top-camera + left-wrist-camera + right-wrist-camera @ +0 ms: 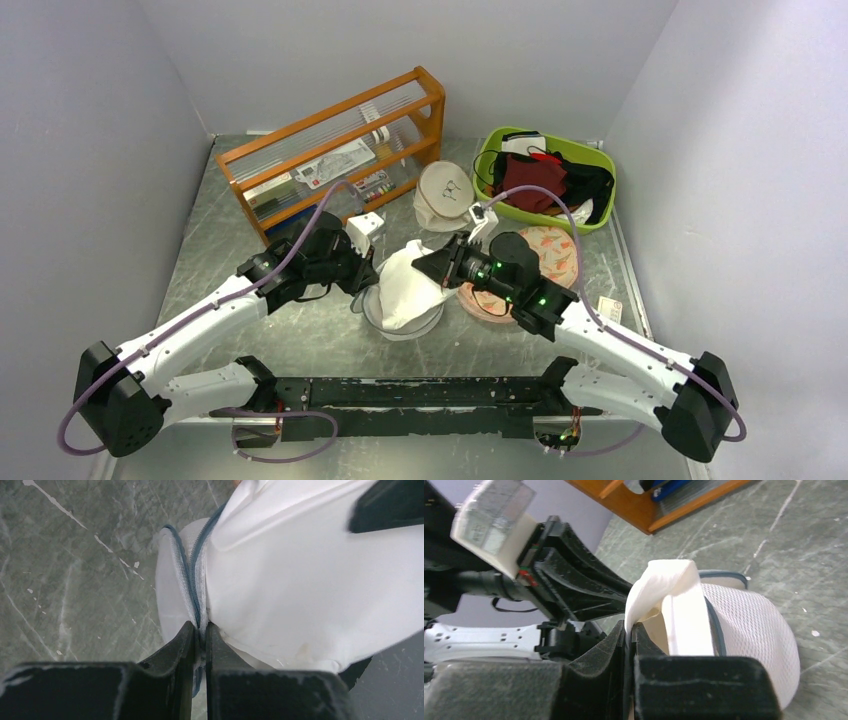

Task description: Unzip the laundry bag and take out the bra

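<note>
The round white mesh laundry bag [405, 320] lies mid-table between the arms. My left gripper [200, 626] is shut on the bag's grey-blue zip edge [192, 575] at its left side [368, 272]. A smooth white fabric fold [408, 280] rises from the bag's opening. My right gripper [629, 624] is shut on the upper end of that fold [674, 580], above the mesh dome [749, 625]. A dark red garment [530, 180] lies in the green basket; I cannot tell whether it is the bra. Nothing dark red shows at the bag.
An orange wooden rack [335, 150] stands at the back left. Behind the bag is a cream round pouch [445, 192]. A peach printed pad [552, 255] lies under the right arm. The green basket [600, 160] holds black clothing. Grey walls close in three sides.
</note>
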Motion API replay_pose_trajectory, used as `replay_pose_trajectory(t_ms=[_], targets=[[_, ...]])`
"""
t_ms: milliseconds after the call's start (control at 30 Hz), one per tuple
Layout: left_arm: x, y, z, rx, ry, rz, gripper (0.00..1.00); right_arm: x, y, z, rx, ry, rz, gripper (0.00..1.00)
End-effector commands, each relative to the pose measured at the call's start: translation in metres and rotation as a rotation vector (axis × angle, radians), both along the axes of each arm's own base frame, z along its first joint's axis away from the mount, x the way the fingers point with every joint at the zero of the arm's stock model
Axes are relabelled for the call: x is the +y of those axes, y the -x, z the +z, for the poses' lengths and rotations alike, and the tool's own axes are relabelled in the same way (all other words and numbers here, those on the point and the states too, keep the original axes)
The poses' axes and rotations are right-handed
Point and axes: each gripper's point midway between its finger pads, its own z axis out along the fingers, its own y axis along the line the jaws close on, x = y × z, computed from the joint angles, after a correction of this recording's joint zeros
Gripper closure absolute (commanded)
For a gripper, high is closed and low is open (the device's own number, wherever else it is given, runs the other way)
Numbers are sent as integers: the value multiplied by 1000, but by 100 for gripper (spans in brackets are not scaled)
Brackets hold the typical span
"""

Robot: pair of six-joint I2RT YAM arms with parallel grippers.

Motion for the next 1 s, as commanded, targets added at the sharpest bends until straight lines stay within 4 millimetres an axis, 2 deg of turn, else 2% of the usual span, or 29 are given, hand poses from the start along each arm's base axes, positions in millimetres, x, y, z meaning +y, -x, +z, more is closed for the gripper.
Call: replay_pose_trajectory(t_ms=[0, 233, 367, 533, 700, 833, 967], targets=[[-3, -2, 8, -20, 14, -14, 93, 1, 9, 66, -108, -135, 64, 100], [-2, -2, 9, -30, 18, -9, 93, -24, 5, 95, -194, -87, -32, 100], [-3, -2, 6, -19, 9, -13, 93, -34, 2, 101, -216, -74, -78, 100], [-2, -3, 8, -24, 11, -6, 92, -45, -7, 94, -216, -9, -141, 100], [-1, -3, 11, -38, 18, -5, 76, -66, -17, 84, -211, 54, -255, 100], [-1, -3, 10, -34, 12, -3, 66, -83, -26, 84, -226, 103, -348, 100], [2, -5, 13, -48, 11, 14, 50, -101, -37, 80, -228, 164, -448, 100]])
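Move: Ahead and to the right of the right hand, which already pinches the white bra, the green basket's middle lies about 25 cm farther out, 29 cm right and 17 cm lower. The laundry bag's middle is 3 cm back, 4 cm left and 14 cm below; the fruit-print bags are 5 cm ahead, 21 cm right and 20 cm down. From the left hand, pinching the bag's hinge, its middle is 3 cm back, 7 cm right, 6 cm lower; the basket is 25 cm ahead, 40 cm right, 10 cm lower. Lifting the bra from over the laundry bag, the right hand rises some 10 cm, keeping its pinch, then sweeps right and a little forward towards the green basket while sinking about 3 cm, its fingers swinging clockwise and tipping up. The left hand stays at the bag's hinge and only near the end opens its fingers partway, letting go. ##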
